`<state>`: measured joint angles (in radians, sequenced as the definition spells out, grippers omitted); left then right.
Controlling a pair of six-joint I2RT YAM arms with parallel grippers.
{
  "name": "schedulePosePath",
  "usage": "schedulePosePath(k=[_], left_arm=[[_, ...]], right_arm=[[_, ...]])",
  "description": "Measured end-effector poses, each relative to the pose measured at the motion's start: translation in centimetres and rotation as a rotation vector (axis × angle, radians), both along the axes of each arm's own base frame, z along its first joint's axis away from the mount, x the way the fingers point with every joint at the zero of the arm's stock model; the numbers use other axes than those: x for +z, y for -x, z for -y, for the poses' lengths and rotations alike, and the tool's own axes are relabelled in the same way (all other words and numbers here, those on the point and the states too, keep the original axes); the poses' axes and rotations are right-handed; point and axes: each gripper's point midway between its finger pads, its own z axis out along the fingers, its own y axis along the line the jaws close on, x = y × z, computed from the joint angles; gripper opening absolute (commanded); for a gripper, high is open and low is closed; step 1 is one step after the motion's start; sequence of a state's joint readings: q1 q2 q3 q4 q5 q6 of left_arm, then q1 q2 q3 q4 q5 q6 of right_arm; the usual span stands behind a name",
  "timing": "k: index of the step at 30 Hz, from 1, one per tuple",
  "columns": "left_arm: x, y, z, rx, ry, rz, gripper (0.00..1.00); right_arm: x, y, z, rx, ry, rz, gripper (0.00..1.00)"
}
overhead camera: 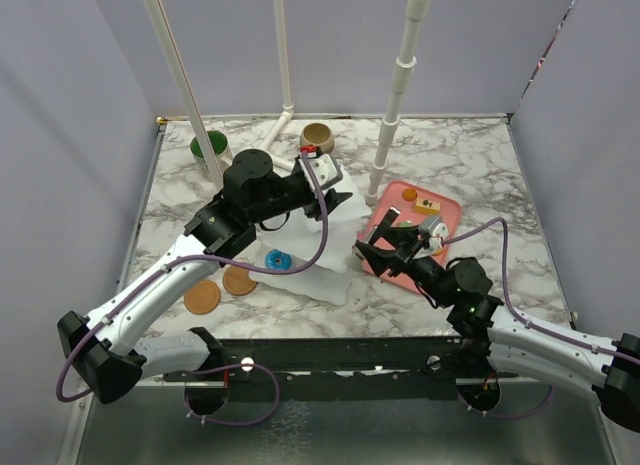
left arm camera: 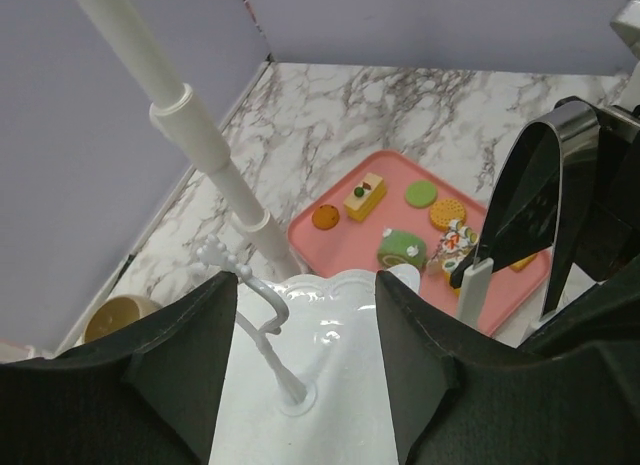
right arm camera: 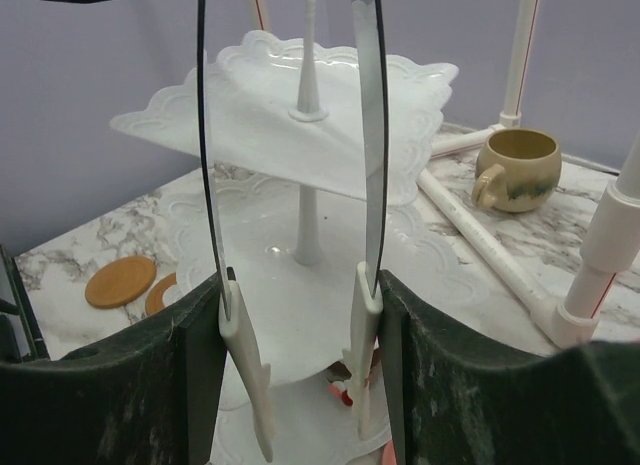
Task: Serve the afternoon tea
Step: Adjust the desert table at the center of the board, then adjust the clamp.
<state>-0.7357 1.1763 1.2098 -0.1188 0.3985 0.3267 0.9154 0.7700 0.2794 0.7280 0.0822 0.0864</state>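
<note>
The white three-tier stand (overhead camera: 325, 265) is mid-table, with a blue donut (overhead camera: 277, 258) on its lowest plate. My left gripper (overhead camera: 335, 197) hovers open over the top plate (left arm camera: 340, 365), its fingers either side of the stand's looped handle (left arm camera: 245, 295), gripping nothing. My right gripper (right arm camera: 300, 285) is shut on the metal tongs (right arm camera: 372, 135); their white tips (right arm camera: 245, 385) hang apart in front of the stand (right arm camera: 300, 115). A small red-brown pastry (right arm camera: 347, 380) shows by the right tip on the lowest plate. Several pastries, such as the yellow cake slice (left arm camera: 365, 197) and green roll (left arm camera: 402, 248), lie on the tray.
The pink tray (overhead camera: 440, 220) lies right of the stand, under the tongs (overhead camera: 378, 250). A green-lined mug (overhead camera: 210, 145) and tan mug (overhead camera: 318, 138) stand at the back by white pipes (overhead camera: 395, 105). Two round brown coasters (overhead camera: 202, 297) lie left of the stand.
</note>
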Motion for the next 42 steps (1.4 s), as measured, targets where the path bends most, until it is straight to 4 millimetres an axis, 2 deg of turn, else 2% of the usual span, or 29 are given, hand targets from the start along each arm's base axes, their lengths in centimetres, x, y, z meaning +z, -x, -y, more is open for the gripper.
schedulePosePath(k=[3, 9, 14, 16, 22, 25, 32, 37, 42], left_arm=[[-0.4, 0.0, -1.1, 0.044, -0.007, -0.003, 0.58], [-0.1, 1.2, -3.4, 0.106, 0.003, -0.002, 0.58], [-0.1, 1.6, -4.8, 0.15, 0.001, 0.002, 0.61], [0.1, 1.8, -5.3, 0.164, 0.006, 0.008, 0.65], [1.4, 2.4, -6.9, 0.207, 0.034, 0.038, 0.92], [2.0, 2.6, -7.7, 0.233, 0.045, 0.054, 0.95], [3.4, 3.2, -9.0, 0.253, 0.04, 0.1, 0.96], [5.8, 4.0, -8.7, 0.205, 0.053, 0.163, 0.96], [6.7, 3.6, -6.5, 0.116, 0.035, 0.19, 0.95]], right_arm=[[-0.4, 0.0, -0.1, 0.0, 0.015, -0.012, 0.56], [0.0, -0.2, -0.3, 0.002, 0.018, -0.013, 0.56], [-0.2, -0.2, -0.5, 0.009, 0.026, -0.016, 0.56], [-0.2, -0.2, -0.6, 0.014, 0.028, -0.016, 0.56], [0.3, -0.2, -1.0, 0.024, 0.032, -0.015, 0.56], [0.3, -0.2, -1.2, 0.032, 0.042, -0.016, 0.56], [1.1, 0.0, -1.8, 0.06, 0.052, -0.012, 0.56], [2.8, 0.7, -2.6, 0.119, 0.048, 0.008, 0.56], [4.4, 1.6, -3.8, 0.2, 0.056, 0.023, 0.56]])
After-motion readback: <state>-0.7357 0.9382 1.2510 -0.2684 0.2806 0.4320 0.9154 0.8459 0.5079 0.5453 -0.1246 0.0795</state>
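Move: The left hand is at the dessert stand's handle, whose middle lies about 2 cm ahead, 2 cm right and 3 cm below; the upper tray's middle is some 11 cm below. The mug stands about 18 cm ahead, 7 cm left and 28 cm down. From the right hand, which holds tongs, the handle is some 12 cm ahead, 9 cm left and 8 cm higher; the pink tray lies 2 cm ahead, 14 cm right and 22 cm down. Left hand retreats about 9 cm left, opening wide, then rises off the handle; right hand, still holding tongs, rises left. ##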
